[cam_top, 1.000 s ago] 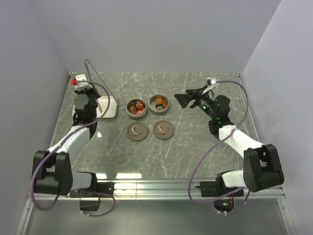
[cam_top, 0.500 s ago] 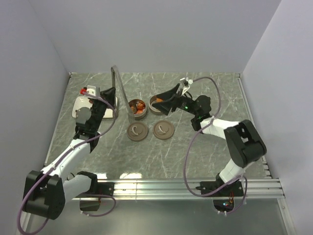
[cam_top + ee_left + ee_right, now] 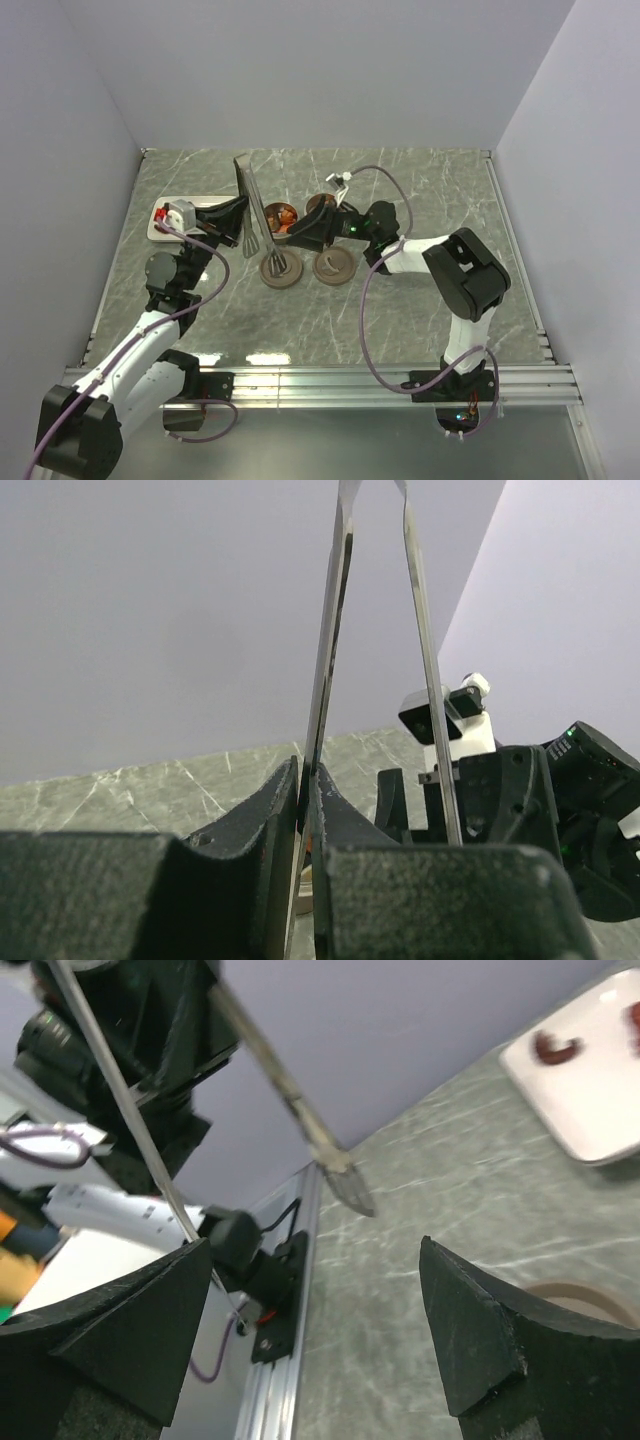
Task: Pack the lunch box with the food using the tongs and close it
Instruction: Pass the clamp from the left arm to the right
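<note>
The metal tongs (image 3: pixel 255 215) stand nearly upright over the left lid (image 3: pixel 280 268). My left gripper (image 3: pixel 240 212) is shut on one arm of them. In the left wrist view both fingers (image 3: pixel 270 820) clamp that arm of the tongs (image 3: pixel 335 630), while the other arm hangs free. My right gripper (image 3: pixel 292 236) reaches in from the right, open, with nothing between its fingers (image 3: pixel 480 1330). The tongs (image 3: pixel 290 1090) hang just ahead of it. The lunch box is two round tins: the left tin (image 3: pixel 268 222) holds orange and red-brown food (image 3: pixel 285 217). The right tin (image 3: pixel 322 203) is partly hidden by the right arm.
A second lid (image 3: pixel 333 266) lies right of the first. The white plate (image 3: pixel 207 204) sits at the back left; in the right wrist view a red-brown piece (image 3: pixel 555 1047) lies on the plate (image 3: pixel 600 1110). Walls close in the table's left, back and right sides.
My left arm has lifted the tongs off the plate area and carried them right, over the left lid. My right gripper has swung left across the tins to the tongs.
</note>
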`<state>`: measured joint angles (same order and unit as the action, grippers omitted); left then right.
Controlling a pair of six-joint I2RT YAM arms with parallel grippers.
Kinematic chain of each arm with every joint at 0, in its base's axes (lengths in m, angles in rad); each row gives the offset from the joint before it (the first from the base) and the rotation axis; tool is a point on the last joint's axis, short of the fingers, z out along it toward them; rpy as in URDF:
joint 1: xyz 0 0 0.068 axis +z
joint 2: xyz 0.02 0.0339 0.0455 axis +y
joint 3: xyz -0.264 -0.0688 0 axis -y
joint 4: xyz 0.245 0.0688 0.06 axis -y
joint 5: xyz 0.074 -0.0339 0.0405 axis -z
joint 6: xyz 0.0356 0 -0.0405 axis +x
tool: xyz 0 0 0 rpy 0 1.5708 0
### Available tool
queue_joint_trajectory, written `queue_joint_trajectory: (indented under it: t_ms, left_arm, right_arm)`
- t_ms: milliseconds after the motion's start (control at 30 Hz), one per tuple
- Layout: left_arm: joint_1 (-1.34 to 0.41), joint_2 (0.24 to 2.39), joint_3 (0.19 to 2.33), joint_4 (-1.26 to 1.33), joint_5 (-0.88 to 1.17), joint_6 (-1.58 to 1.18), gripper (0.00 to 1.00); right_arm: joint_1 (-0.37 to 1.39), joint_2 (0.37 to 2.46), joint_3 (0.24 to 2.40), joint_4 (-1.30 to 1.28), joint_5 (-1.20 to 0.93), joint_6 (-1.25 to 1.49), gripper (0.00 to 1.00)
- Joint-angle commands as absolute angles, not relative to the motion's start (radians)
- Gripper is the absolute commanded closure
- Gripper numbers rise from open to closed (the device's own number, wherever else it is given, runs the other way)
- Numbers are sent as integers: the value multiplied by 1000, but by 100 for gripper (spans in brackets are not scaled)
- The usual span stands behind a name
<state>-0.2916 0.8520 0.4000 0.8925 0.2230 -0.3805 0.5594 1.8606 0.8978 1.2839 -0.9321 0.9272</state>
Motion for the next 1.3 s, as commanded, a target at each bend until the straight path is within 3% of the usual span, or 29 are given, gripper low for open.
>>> queue_joint_trajectory:
  t_ms: [0, 333, 467, 600, 633, 733, 867, 1000, 1267]
  left_arm:
    - [-299, 835, 391, 991, 255, -417, 85]
    - [-311, 807, 371, 996, 210, -408, 85]
    - [-314, 799, 362, 1008, 212, -419, 85]
    - [-318, 798, 353, 1020, 204, -425, 85]
    - [-318, 799, 354, 1019, 209, -425, 85]
    - [-319, 808, 360, 1009, 210, -429, 85]
    - [-321, 807, 382, 950, 236, -434, 82]
    - [-321, 778, 413, 830, 258, -387, 66]
    - [-321, 672, 388, 738, 241, -325, 52]
  right_arm:
    - [603, 1809, 920, 1761, -982, 924, 10]
    - [673, 1782, 899, 1761, -1035, 903, 18]
    - [684, 1799, 916, 1761, -1051, 914, 40]
    - [693, 1819, 942, 1761, -1080, 930, 55]
    - [695, 1821, 943, 1761, -1084, 930, 66]
    - [696, 1825, 950, 1761, -1092, 933, 86]
    - [696, 1835, 954, 1761, -1097, 933, 98]
    - [689, 1825, 943, 1761, -1094, 925, 100]
    - [672, 1750, 871, 1761, -1088, 882, 100]
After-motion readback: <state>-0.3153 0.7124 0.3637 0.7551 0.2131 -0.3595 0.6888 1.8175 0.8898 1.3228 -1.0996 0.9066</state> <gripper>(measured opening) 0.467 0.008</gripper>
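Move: My left hand holds one leg of the clamp, my right gripper waiting open about 15 cm to its right, 1 cm back and 10 cm lower. From my right hand, the lower part of the clamp's free leg is about 7 cm back, 5 cm left and 1 cm higher. On the table some 21 cm below my right hand, the left lid lies about 5 cm ahead and 8 cm left, the right lid 5 cm ahead and 7 cm right. I draw my open right hand back about 8 cm and slightly left, turning it some 15 degrees counter-clockwise, until the clamp's free leg stands between its fingers, and shut them to pinch the leg low down. My left hand keeps its hold nearly in place, then opens about halfway, lets go of the other leg and eases back a centimetre or so. ##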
